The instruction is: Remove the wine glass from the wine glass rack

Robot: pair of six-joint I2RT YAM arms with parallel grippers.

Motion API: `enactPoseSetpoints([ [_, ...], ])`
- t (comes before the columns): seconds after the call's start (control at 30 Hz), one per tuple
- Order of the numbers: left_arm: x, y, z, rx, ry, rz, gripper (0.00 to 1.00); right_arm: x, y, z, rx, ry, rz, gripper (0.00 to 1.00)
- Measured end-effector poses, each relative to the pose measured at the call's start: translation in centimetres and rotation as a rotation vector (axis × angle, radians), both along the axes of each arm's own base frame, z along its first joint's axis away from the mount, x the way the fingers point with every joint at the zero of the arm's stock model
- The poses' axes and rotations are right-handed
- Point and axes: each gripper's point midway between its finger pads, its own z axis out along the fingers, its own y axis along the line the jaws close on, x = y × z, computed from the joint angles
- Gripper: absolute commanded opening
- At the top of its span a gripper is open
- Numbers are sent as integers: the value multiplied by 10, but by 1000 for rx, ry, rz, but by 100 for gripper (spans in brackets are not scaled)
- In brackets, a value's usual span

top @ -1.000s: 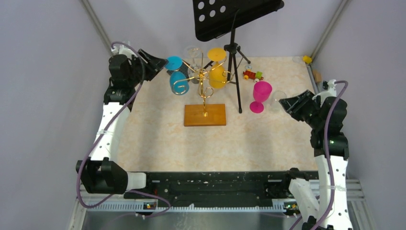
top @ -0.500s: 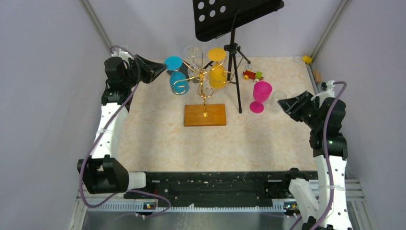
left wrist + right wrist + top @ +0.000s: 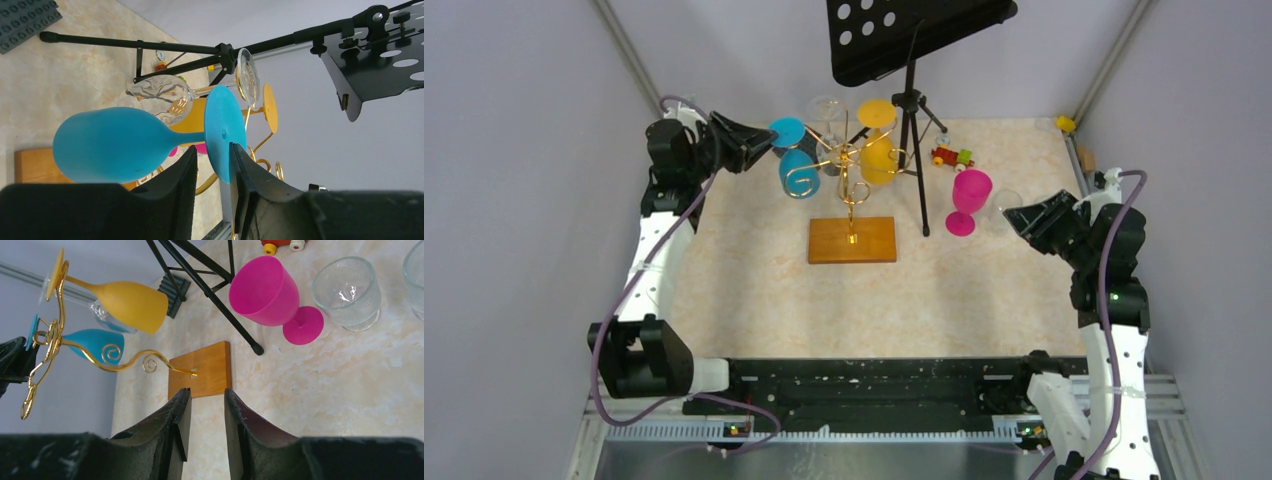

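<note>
The wine glass rack (image 3: 849,175) is a gold wire tree on an orange-brown wooden base (image 3: 852,240). A blue wine glass (image 3: 796,170), a yellow one (image 3: 877,155) and a clear one (image 3: 827,115) hang on it upside down. My left gripper (image 3: 754,145) is open at the blue glass's foot (image 3: 786,131). In the left wrist view the edge of the foot (image 3: 222,130) lies between the fingers (image 3: 212,152), against the right finger. My right gripper (image 3: 1021,215) is open and empty, beside a pink wine glass (image 3: 969,198) standing on the table.
A black tripod music stand (image 3: 914,110) stands just right of the rack, with one leg reaching to near the base. A clear glass bowl (image 3: 1007,200) sits by the right gripper. A toy train (image 3: 951,156) lies at the back. Walls close in on both sides.
My left gripper has hardly moved, and its fingers straddle the edge of the blue glass's foot. The right arm has hardly moved.
</note>
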Motion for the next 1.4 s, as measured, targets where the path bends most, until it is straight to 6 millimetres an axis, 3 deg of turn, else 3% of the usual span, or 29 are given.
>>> enactPoseSetpoints([
  [0.13,5,-1,-3,-10,3,-6,32,0,0,0,0,0,0,32],
  [0.3,8,-1,-4,-21,2,-13,2,0,0,-3,1,7,0,32],
  [0.33,8,-1,-2,-25,0,-14,0,0,0,-3,0,6,0,32],
  [0.9,-10,-1,26,-73,-66,1,0,-1,0,-3,1,2,1,32],
  [1.17,-1,-1,34,-125,-85,10,0,0,1,-6,9,5,2,32],
  [1.4,7,-7,25,-138,-67,-27,0,1,1,-6,11,3,0,32],
])
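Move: The blue wine glass hangs upside down from the rack, its foot at the left hand's height; the glass's middle is about 4 cm to the right, 1 cm ahead and 8 cm below. The rack's hub is some 14 cm right and 3 cm back; the clear glass lies about 11 cm right and 5 cm ahead, and 8 cm below. From the idle right hand, the blue glass is roughly 42 cm left and 14 cm ahead, about level. Forward barely 1 cm first, so that the left hand's half-open fingers shut on the near edge of the blue glass's foot in a pinch. Then it lifts roughly 3.5 cm, drawing back nearly 2 cm early on and easing forward again as it rises, before settling down about 1 cm; the hand rolls some 10 degrees, left side dipping, and keeps its hold. ##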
